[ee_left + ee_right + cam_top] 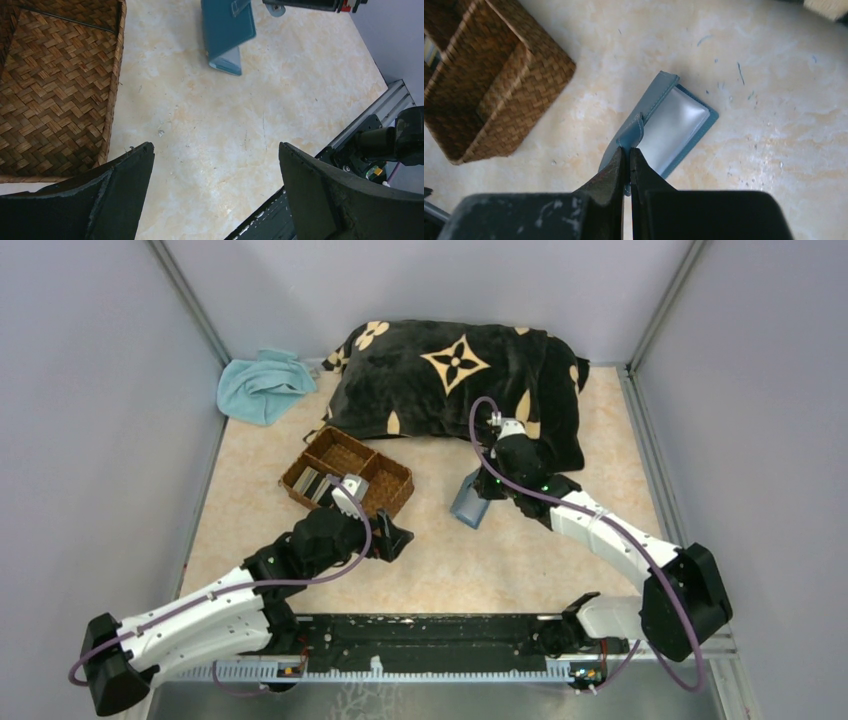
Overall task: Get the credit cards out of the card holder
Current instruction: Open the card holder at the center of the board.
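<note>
The card holder (pixel 684 122) is a teal-blue wallet, hanging open with its pale inside showing. My right gripper (pixel 629 150) is shut on its upper flap beside the clasp tab. In the top view the card holder (pixel 467 504) hangs tilted under the right gripper (pixel 482 486), its lower edge above the table. The left wrist view shows the card holder (pixel 227 27) at the top. My left gripper (pixel 216 149) is open over bare table, nothing between its fingers; it is beside the tray (pixel 395 538). Grey and dark credit cards (pixel 313 484) lie in the tray's left compartment.
A brown woven compartment tray (pixel 385 480) stands left of the card holder, seen too as the tray (pixel 50 85) and the tray (pixel 489 85). A black patterned cushion (pixel 450 380) lies at the back, a light blue cloth (pixel 262 385) at the back left. Grey walls enclose the table.
</note>
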Available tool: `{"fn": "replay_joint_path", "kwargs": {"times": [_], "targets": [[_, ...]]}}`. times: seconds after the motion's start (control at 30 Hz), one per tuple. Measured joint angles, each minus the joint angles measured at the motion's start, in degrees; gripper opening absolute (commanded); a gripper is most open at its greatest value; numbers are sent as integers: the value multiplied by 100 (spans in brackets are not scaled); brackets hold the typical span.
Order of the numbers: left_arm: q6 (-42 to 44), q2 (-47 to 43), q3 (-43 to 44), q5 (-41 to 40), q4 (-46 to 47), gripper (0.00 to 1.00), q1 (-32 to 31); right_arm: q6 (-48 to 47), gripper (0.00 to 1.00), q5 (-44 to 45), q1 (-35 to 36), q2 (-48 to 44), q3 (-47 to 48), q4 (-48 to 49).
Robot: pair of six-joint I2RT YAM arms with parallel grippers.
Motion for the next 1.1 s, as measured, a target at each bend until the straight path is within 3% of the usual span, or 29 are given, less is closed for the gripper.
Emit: {"fn": "replay_joint_path", "kwargs": {"times": [0.23, 0.53, 0.83, 1.1], "targets": [[-24, 37, -57, 195, 90, 100, 0, 48, 0, -42, 271, -317, -356, -352], [223, 101, -55, 680, 483, 100, 0, -59, 0, 455, 898, -942, 24, -1392], [754, -107, 190, 584, 426, 100, 0, -11, 0, 1779, 1331, -1132, 321, -2717], [675, 267, 509, 533, 291, 100, 0, -11, 0, 2210, 1631, -1069, 577, -3283]]}}
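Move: The right fingers are already shut on the card holder's tab; its partly open body hangs about 3 cm back, 2 cm left and 4 cm below them. From that hand, the basket's middle is some 26 cm left and 2 cm ahead, and the patterned blanket's is roughly 20 cm ahead and 4 cm left, both about 8 cm lower. From the left gripper, the card holder lies about 13 cm right, 6 cm ahead and 6 cm down. Still pinching the card holder by its tab, the right hand draws it back about 9 cm over bare table, away from the blanket, dips slightly, then rises. Midway it also swings right about 5 cm, rolling some 20 degrees so its left side drops. The left gripper stays wide open and empty, easing right and then lifting about 4 cm. ##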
